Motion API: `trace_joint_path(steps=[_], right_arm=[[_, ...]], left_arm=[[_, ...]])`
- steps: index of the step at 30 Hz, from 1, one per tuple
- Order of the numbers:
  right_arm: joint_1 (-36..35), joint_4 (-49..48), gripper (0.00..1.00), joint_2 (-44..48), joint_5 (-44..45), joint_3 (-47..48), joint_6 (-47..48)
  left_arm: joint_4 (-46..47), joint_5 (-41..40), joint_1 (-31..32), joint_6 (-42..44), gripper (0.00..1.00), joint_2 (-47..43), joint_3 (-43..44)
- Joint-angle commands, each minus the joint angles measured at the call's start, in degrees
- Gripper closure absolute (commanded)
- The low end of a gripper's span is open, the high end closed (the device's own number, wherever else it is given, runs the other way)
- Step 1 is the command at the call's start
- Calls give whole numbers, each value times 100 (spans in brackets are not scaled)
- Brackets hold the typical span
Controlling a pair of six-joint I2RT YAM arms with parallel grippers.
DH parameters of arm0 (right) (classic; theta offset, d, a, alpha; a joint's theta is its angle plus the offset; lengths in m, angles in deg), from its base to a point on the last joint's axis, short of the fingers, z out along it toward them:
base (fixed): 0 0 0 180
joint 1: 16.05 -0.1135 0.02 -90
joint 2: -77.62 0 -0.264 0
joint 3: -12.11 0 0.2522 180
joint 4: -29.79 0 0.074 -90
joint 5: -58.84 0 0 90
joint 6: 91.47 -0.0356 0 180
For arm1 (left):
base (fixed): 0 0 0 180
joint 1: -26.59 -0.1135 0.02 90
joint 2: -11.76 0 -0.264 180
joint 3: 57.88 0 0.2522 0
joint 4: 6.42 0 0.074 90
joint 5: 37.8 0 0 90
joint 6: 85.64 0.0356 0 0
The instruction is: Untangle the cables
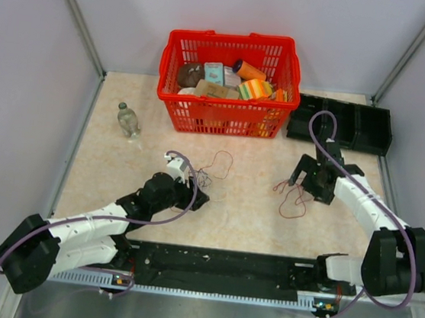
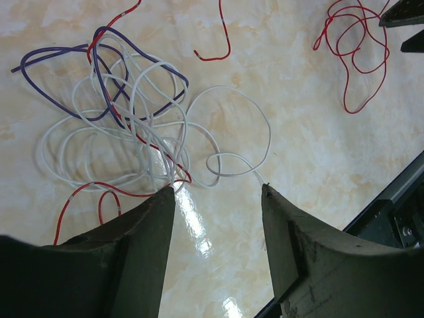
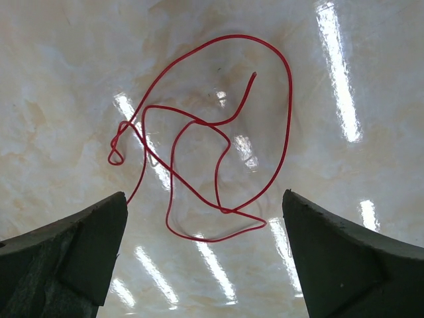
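Note:
The cables lie in two lots on the marble table. A tangle (image 2: 132, 106) of thin white, purple and red wires spreads just ahead of my left gripper (image 2: 215, 192), which is open, its tips at the tangle's near edge with only bare table between them. In the top view the tangle (image 1: 212, 173) lies beside my left gripper (image 1: 195, 197). A separate red cable (image 3: 199, 121) lies loosely looped on the table under my right gripper (image 3: 205, 199), which stands wide open and holds nothing. That same red cable (image 1: 293, 206) shows below my right gripper (image 1: 302, 183).
A red basket (image 1: 220, 121) full of groceries stands at the back centre. A clear bottle (image 1: 128, 121) is at the back left, and black bins (image 1: 354, 125) at the back right. A black rail (image 1: 215, 271) runs along the near edge.

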Motion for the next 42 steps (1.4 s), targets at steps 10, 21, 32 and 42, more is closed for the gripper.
trace_joint_path(steps=[10, 21, 32, 42], right_arm=[[42, -1174, 24, -608, 460, -412, -888], [-195, -1280, 30, -1303, 1617, 10, -1030], [-415, -1253, 92, -1884, 1998, 432, -678], [-108, -1438, 100, -883, 1568, 941, 191]], left_arm=[[349, 26, -14, 50, 41, -127, -56], [366, -123, -14, -29, 23, -259, -144], [419, -88, -14, -12, 14, -364, -232], [480, -62, -14, 15, 13, -549, -346]])
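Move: The loose red cable lies spread on the table almost under the open right hand, its middle about 3 cm ahead, 1 cm to the left and 6 cm below. The tangle of white and blue cables is some 26 cm to the right hand's left and 3 cm ahead; the black tray's middle is about 23 cm ahead and 9 cm to its right. From the left hand, the red cable lies some 26 cm to the right and 6 cm ahead. The red cable is gathered by the right hand: it drops about 5 cm to the table with fingers part-closing, then sweeps some 6 cm forward and a little right, low down, tilting its left side down about 15 degrees. Towards the end the fingers shut, pinching several strands, and the hand starts up by a centimetre or so. The left hand stays put and opens wider. ##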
